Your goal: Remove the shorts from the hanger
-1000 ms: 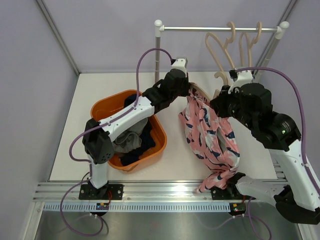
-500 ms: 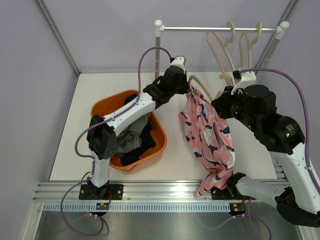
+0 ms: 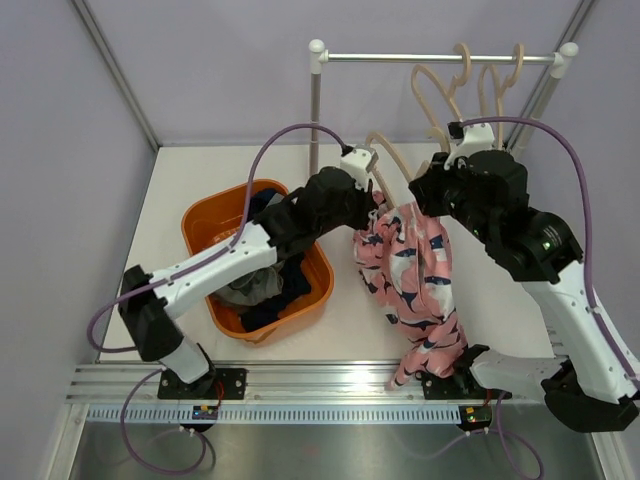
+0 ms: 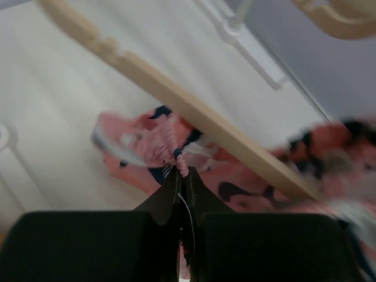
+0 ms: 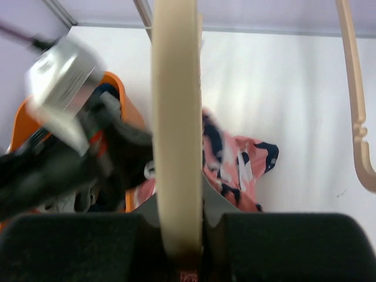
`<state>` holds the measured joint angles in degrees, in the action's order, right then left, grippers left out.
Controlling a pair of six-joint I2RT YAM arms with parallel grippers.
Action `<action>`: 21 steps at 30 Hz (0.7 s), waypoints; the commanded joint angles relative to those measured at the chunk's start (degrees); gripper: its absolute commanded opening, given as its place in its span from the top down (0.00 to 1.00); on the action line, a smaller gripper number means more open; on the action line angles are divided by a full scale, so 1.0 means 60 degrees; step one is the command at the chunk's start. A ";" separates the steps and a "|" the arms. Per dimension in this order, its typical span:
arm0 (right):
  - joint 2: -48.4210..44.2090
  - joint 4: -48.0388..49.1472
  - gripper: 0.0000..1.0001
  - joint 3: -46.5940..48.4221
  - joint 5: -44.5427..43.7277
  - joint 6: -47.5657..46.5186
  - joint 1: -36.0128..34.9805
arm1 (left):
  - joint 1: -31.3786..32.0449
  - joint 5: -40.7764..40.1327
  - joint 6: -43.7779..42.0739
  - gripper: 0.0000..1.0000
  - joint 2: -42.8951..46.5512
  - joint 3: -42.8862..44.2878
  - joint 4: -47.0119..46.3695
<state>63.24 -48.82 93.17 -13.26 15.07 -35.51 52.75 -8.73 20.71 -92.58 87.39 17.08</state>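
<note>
The pink patterned shorts [image 3: 420, 280] hang from my left gripper [image 3: 377, 207] down to the table's near edge. The left gripper is shut on their gathered waistband [image 4: 170, 141]. My right gripper [image 3: 428, 187] is shut on the pale wooden hanger [image 3: 388, 157], whose bar shows bare above the shorts. In the left wrist view the hanger bar [image 4: 223, 130] crosses just behind the waistband. In the right wrist view the hanger [image 5: 175, 117] runs up from the shut jaws, with the pink shorts [image 5: 235, 170] below. The grey shorts [image 3: 245, 288] and the navy shorts [image 3: 292, 278] lie in the orange basket [image 3: 200, 222].
A white clothes rail [image 3: 440, 58] stands at the back right with two empty wooden hangers [image 3: 470, 90] on it, right behind my right arm. The orange basket sits left of centre under my left arm. Purple walls close the sides.
My left gripper has pulled the pink shorts' waistband toward the near side, off the hanger's end. The hanger now shows bare above the shorts. My right arm shifted slightly back.
</note>
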 commanded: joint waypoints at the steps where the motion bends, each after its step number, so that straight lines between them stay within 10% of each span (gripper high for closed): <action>1: 0.0620 0.1221 1.00 0.0598 -0.0616 -0.0299 -0.0088 | 0.0668 0.1393 -0.1162 1.00 0.1379 -0.0195 -0.0431; 14: 0.3140 0.1881 1.00 0.2694 -0.1642 -0.0885 -0.0059 | 0.3233 0.5101 -0.3698 1.00 0.3489 -0.0328 0.1736; 21: 0.3931 0.1632 1.00 0.3588 -0.1804 -0.1002 0.0073 | 0.3571 0.4327 -0.3949 1.00 0.4310 -0.0138 0.1957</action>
<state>86.15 -41.36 111.09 -21.50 10.24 -35.48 74.26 16.86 -0.62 -70.52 85.01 29.87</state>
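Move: The orange basket lies about 26 cm to the left of the left hand, level with it fore-and-aft and 21 cm below. The pink shorts in its grip hang some 16 cm back, 9 cm right and 10 cm lower; the bare end of their hanger is about 5 cm ahead, 5 cm right and 8 cm up. The rail's middle is roughly 22 cm ahead of the right hand, 4 cm right and 15 cm up; the parked hangers are 20 cm ahead, 11 cm right and 5 cm up. Keep the left gripper shut on the bunched shorts and pull it briskly back about 25 cm, rising some 9 cm, while turning the wrist about 50 degrees clockwise, to draw the cloth off the hanger. Keep the right grip on the hanger and push it forward, a little left, towards the rail. ##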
